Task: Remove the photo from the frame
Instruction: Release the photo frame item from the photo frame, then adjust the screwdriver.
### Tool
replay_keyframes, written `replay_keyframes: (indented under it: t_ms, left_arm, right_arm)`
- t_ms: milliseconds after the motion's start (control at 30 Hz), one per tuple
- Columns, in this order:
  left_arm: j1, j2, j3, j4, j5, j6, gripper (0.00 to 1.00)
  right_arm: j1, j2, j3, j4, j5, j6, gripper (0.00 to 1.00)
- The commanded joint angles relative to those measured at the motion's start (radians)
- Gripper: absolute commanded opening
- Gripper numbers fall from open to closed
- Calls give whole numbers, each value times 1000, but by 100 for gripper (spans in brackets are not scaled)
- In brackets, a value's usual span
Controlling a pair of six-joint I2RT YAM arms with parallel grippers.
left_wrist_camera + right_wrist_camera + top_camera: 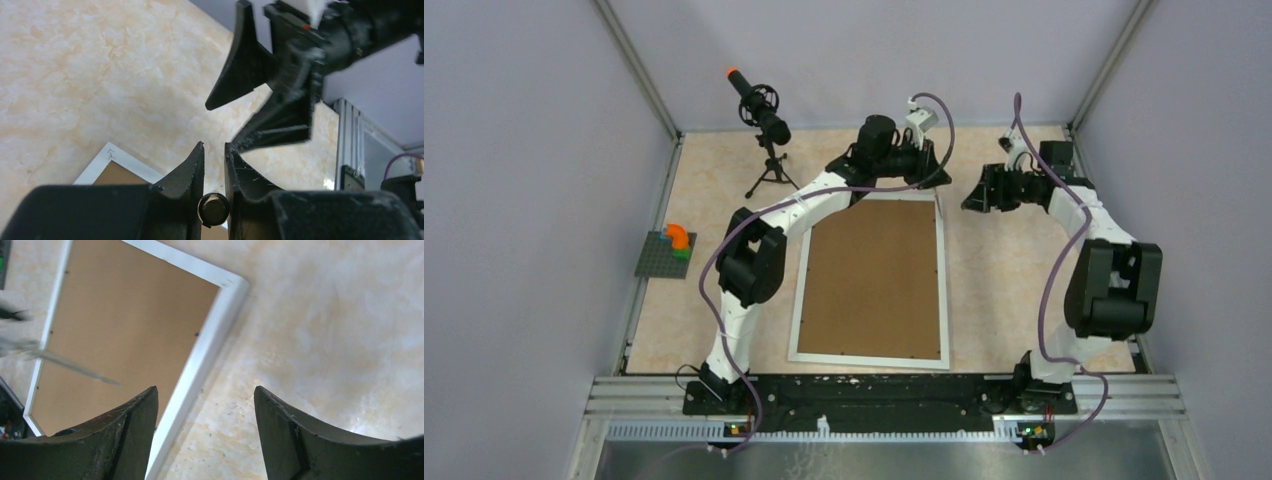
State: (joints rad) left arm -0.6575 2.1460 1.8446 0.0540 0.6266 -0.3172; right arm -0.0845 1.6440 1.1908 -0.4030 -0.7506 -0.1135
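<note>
The white frame (pixel 942 290) lies face down on the table with its brown backing board (pixel 874 280) up. The photo is hidden. My left gripper (pixel 929 165) hovers at the frame's far right corner (pixel 107 156). Its fingers stand a narrow gap apart (pixel 214 144), with a small dark round thing (pixel 214 210) wedged between them near their base. My right gripper (pixel 972 195) is open and empty just right of that corner. In the right wrist view it (pixel 205 388) straddles bare table beside the frame's white border (pixel 210 335). The left wrist view shows it (pixel 222 125) spread wide.
A black microphone on a small tripod (pixel 764 115) stands at the far left. A grey baseplate with orange and green bricks (pixel 669 250) sits at the table's left edge. Grey walls close in the sides and back. The arms' mounting rail (pixel 874 395) runs along the near edge.
</note>
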Motion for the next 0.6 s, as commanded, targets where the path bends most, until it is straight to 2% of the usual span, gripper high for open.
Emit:
replay_keyframes:
  t_ms: [0,133,267,333,467,500,567]
  left_arm:
    - [-2,-76,-25,115,-86,-151,0]
    - [1,-74,-22,130,-90,-217,0]
    - [4,-96,-78,193,-84,-262,0]
    - [10,-108,-105,230,-69,-295,0]
    - [21,-128,-135,258,-17,-301,0]
    - [29,-134,-141,258,24,-286,1]
    - [53,-147,-150,237,92,-245,11]
  right_arm:
    - [89,-115,-54,109,-82,-82,70]
    - [169,-123,-43,150,-77,-81,69]
    - [193,-100,-34,147,-103,-86,61]
    - [204,-86,-25,132,-103,-98,47]
    - [208,-72,0,65,-93,-184,1]
    - [207,-74,7,37,-90,-217,0]
    - [206,-84,22,-22,-88,-298,0]
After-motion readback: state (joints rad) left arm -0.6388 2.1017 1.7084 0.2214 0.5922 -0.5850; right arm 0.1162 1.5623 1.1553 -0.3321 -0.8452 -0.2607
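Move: The tool is held in the left fingers, its middle about 4 cm back from that hand and 4 cm below it. From the open, empty right hand it lies some 8 cm left, 2 cm back and 3 cm up. The frame's far right corner is about 6 cm ahead of the right hand, 6 cm left and 11 cm below. The right hand reaches about 8 cm left, slightly up and back, and pinches the tool beside the left fingers. ##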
